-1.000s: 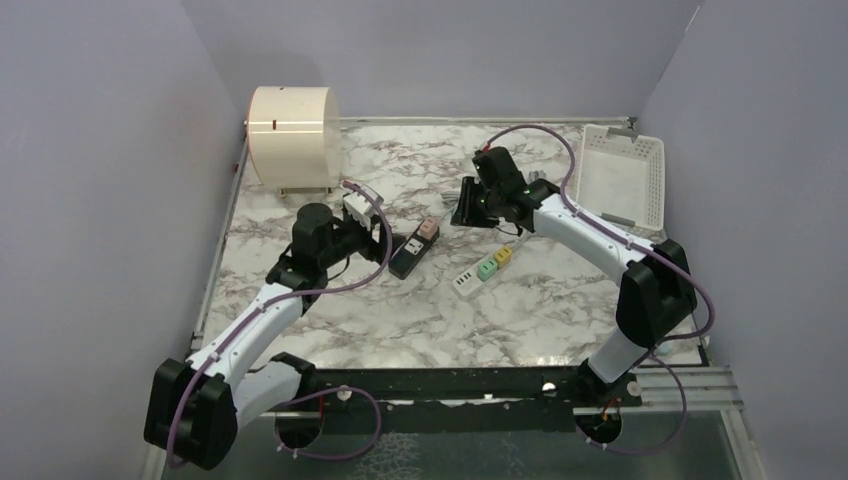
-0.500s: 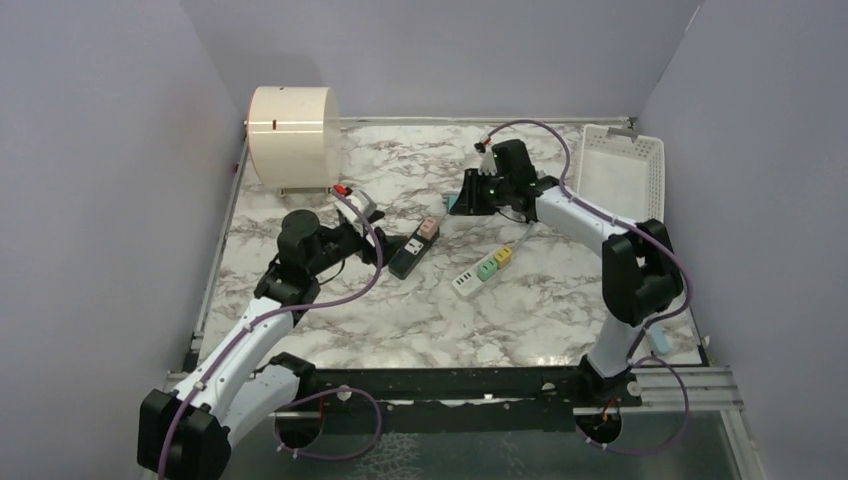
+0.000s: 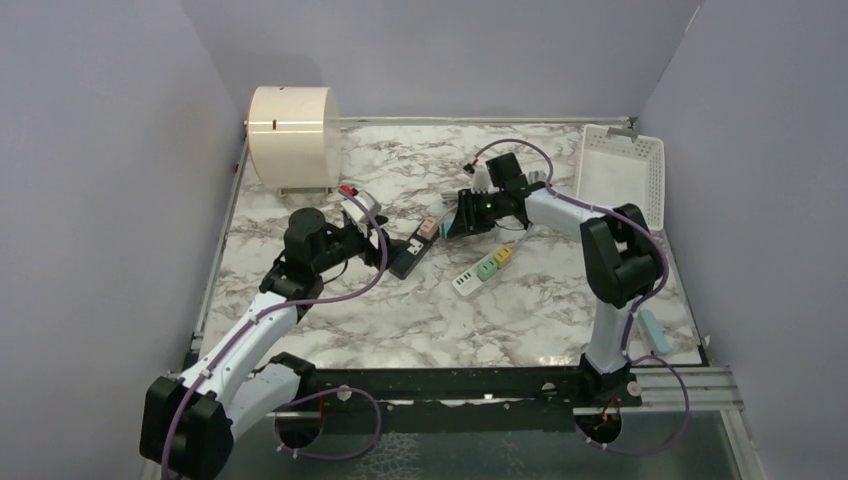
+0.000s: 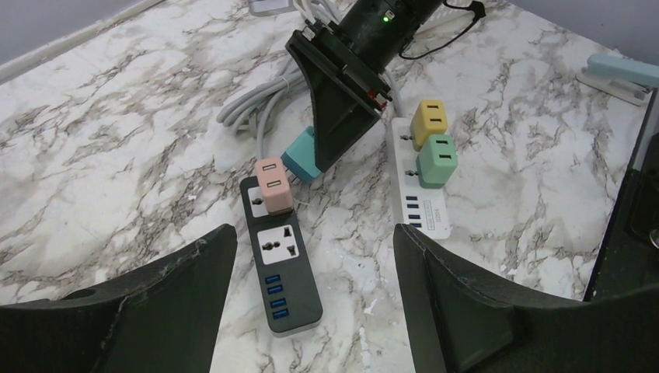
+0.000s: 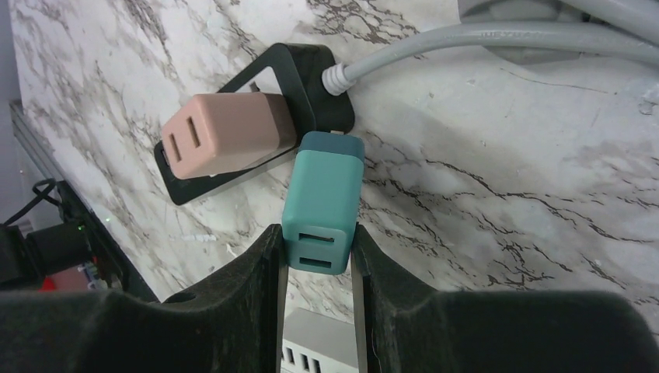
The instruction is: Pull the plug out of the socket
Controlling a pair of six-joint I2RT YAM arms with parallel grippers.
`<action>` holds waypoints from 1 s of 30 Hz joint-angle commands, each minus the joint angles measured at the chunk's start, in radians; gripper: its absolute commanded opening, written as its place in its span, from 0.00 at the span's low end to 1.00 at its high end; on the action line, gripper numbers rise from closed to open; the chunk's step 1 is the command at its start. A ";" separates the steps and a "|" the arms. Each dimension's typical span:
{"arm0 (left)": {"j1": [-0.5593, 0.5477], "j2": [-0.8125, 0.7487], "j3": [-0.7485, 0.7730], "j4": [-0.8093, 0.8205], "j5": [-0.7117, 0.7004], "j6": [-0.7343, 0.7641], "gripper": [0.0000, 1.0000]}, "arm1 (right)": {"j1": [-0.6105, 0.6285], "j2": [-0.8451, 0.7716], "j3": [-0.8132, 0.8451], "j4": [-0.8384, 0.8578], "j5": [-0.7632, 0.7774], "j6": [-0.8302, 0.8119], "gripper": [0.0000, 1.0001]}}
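Note:
A black power strip (image 4: 281,268) lies on the marble with a pink plug (image 4: 273,185) standing in its far socket; the socket nearer me is bare. My right gripper (image 5: 317,260) is shut on a teal plug (image 5: 320,203), which hangs just off the strip's cord end (image 5: 311,74), beside the pink plug (image 5: 225,144) and in no socket. From above, the right gripper (image 3: 455,222) sits just right of the pink plug (image 3: 428,227). My left gripper (image 4: 313,233) is open, its fingers held well above the table. In the top view it (image 3: 375,238) sits left of the black strip (image 3: 408,255).
A white power strip (image 4: 420,194) with a yellow plug (image 4: 430,122) and a green plug (image 4: 437,158) lies right of the black one. Grey cords (image 4: 256,109) coil behind. A cream drum (image 3: 293,135) stands back left, a white basket (image 3: 622,175) back right.
My right gripper has come down with the teal plug, ending by the black strip's cord end. The left gripper shifted slightly toward the strip and stays open.

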 commanded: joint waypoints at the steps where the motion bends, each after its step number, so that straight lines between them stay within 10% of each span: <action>1: 0.005 -0.004 0.012 0.017 0.043 -0.001 0.77 | 0.002 0.066 0.013 -0.028 -0.058 -0.029 0.01; 15: 0.006 -0.016 0.011 0.052 0.042 -0.036 0.80 | 0.001 0.142 0.117 -0.181 0.059 -0.020 0.14; 21: 0.005 -0.005 0.006 0.052 0.016 -0.047 0.81 | 0.002 0.083 0.111 -0.230 0.184 -0.026 0.49; 30: 0.005 0.011 0.011 0.042 -0.046 -0.043 0.99 | 0.002 -0.013 0.163 -0.269 0.310 -0.004 0.61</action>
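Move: The teal plug is already in the right hand's grip, its middle about 1 cm ahead, 1 cm to the left and 1 cm below; it is taken to the bare marble some 4 cm straight below that hand. Level ahead-wise and about 5 cm left stands the pink plug; the black socket's middle is roughly 7 cm left and 4 back, the white socket's 6 right and 8 back. From the left hand the teal plug lies some 6 cm ahead, 8 right and 16 below. The teal plug, still pinched, is lowered by the right hand about 2.5 cm onto the marble beside the cable end of the black socket. After a short hold there the right fingers open and let go, and the hand slides some 3 cm right, away from the plug, its fingers tipping about 15 degrees steeper. The left hand hovers and spreads its fingers wider at the end. ##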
